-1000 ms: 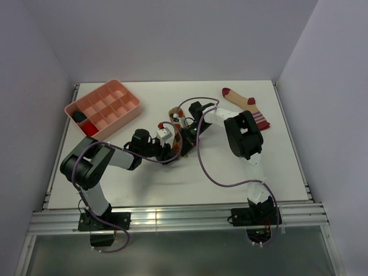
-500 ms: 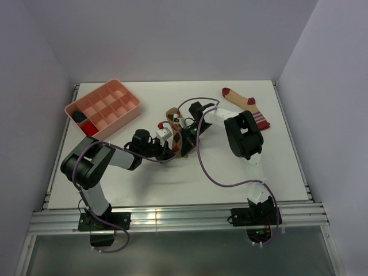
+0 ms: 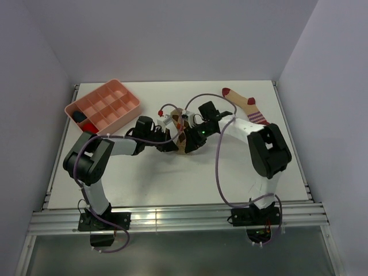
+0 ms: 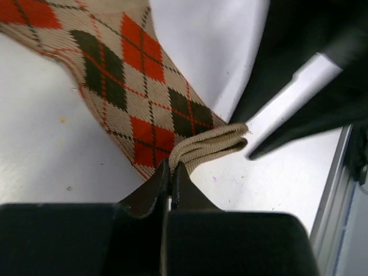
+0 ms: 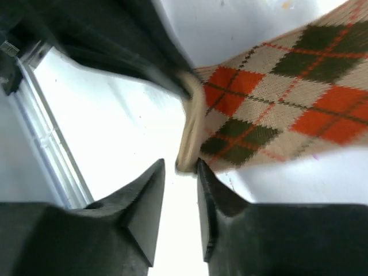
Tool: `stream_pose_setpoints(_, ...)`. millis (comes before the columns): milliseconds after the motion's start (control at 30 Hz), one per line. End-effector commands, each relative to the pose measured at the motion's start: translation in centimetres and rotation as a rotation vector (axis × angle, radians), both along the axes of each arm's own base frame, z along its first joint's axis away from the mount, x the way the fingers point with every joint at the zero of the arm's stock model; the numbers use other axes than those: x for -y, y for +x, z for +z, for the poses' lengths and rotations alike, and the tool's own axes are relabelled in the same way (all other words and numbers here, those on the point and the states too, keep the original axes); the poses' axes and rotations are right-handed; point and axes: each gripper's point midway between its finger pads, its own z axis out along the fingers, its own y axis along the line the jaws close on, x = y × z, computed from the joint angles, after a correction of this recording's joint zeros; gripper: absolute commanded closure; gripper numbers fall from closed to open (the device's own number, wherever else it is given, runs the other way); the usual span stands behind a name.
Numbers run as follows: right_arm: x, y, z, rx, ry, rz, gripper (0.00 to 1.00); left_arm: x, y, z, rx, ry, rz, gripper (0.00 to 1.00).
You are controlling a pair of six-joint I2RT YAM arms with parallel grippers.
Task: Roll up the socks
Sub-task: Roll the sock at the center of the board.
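The argyle sock (image 3: 183, 124) lies mid-table between both grippers, with brown and orange diamonds on tan (image 4: 126, 75). My left gripper (image 4: 171, 167) is shut on the folded tan cuff edge (image 4: 210, 146) of this sock. My right gripper (image 5: 181, 171) is open, and the cuff fold (image 5: 190, 135) sits just past its tips, touching the right fingertip (image 5: 202, 167). In the top view the left gripper (image 3: 171, 140) and right gripper (image 3: 192, 138) meet at the sock. The tan sock with dark red toe and striped cuff (image 3: 244, 103) lies flat at the back right, away from both grippers.
A pink compartment tray (image 3: 124, 92) stands at the back left, holding a dark bundle (image 3: 77, 117) and a red bundle (image 3: 87, 125). Purple cables (image 3: 219, 172) loop over the table from both arms. A metal rail (image 3: 172, 218) runs along the near edge.
My left gripper closed on the argyle cuff. My right gripper opened and released the sock, and its arm swung out to the right.
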Motion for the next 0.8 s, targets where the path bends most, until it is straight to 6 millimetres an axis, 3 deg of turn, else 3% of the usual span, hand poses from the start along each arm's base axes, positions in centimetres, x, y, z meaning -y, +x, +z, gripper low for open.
stream_pose_setpoints(0, -0.4, 3.2, 3.5, 0.223, 0.066, -0.111, 0.60, -0.4, 0.6, 0.7, -0.099, 0.002, 0.045, 1.00)
stream_pose_setpoints(100, 0.3, 3.2, 4.4, 0.313, 0.077, -0.178, 0.50, -1.0, 1.1, 0.8, -0.138, 0.044, 0.081, 1.00)
stream_pose_setpoints(267, 1.7, 2.7, 4.4, 0.486, 0.012, -0.273, 0.44, -1.5, 1.0, -0.3, -0.223, 0.127, 0.082, 1.00)
stream_pose_setpoints(300, 1.3, 1.7, 3.8, 0.486, -0.004, -0.256, 0.44, -1.5, 0.8, -0.5, -0.236, 0.127, 0.075, 1.00)
stream_pose_setpoints(467, 0.5, 1.5, 4.3, 0.597, -0.023, -0.275, 0.44, -1.2, 0.0, -0.6, -0.234, 0.115, 0.030, 1.00)
stream_pose_setpoints(767, -0.9, 0.7, 4.9, 0.852, -0.117, -0.241, 0.45, -1.9, -0.3, -3.3, -0.339, 0.243, 0.050, 0.99)
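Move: In the left fingers already is the argyle sock's folded near end, its middle about 2 cm to the right of that hand; the sock's flat body lies some 8 cm ahead, 2 cm right and 3 cm below. From the opening right hand the fold is level fore and aft, about 2 cm left and 2 cm below, the body 8 cm ahead and 3 cm left. The striped sock lies roughly 18 cm ahead and 26 cm right of the right hand. Backing off the fold, the right hand opens further, rising about 3 cm and drifting 2 cm right, then comes back leftward and slightly towards its base while its fingers swing round some 40 degrees to point more forward. The left hand keeps its pinch, edges forward and slightly left, then draws back and lowers the fold about 2 cm, its fingers tipping steeper. ##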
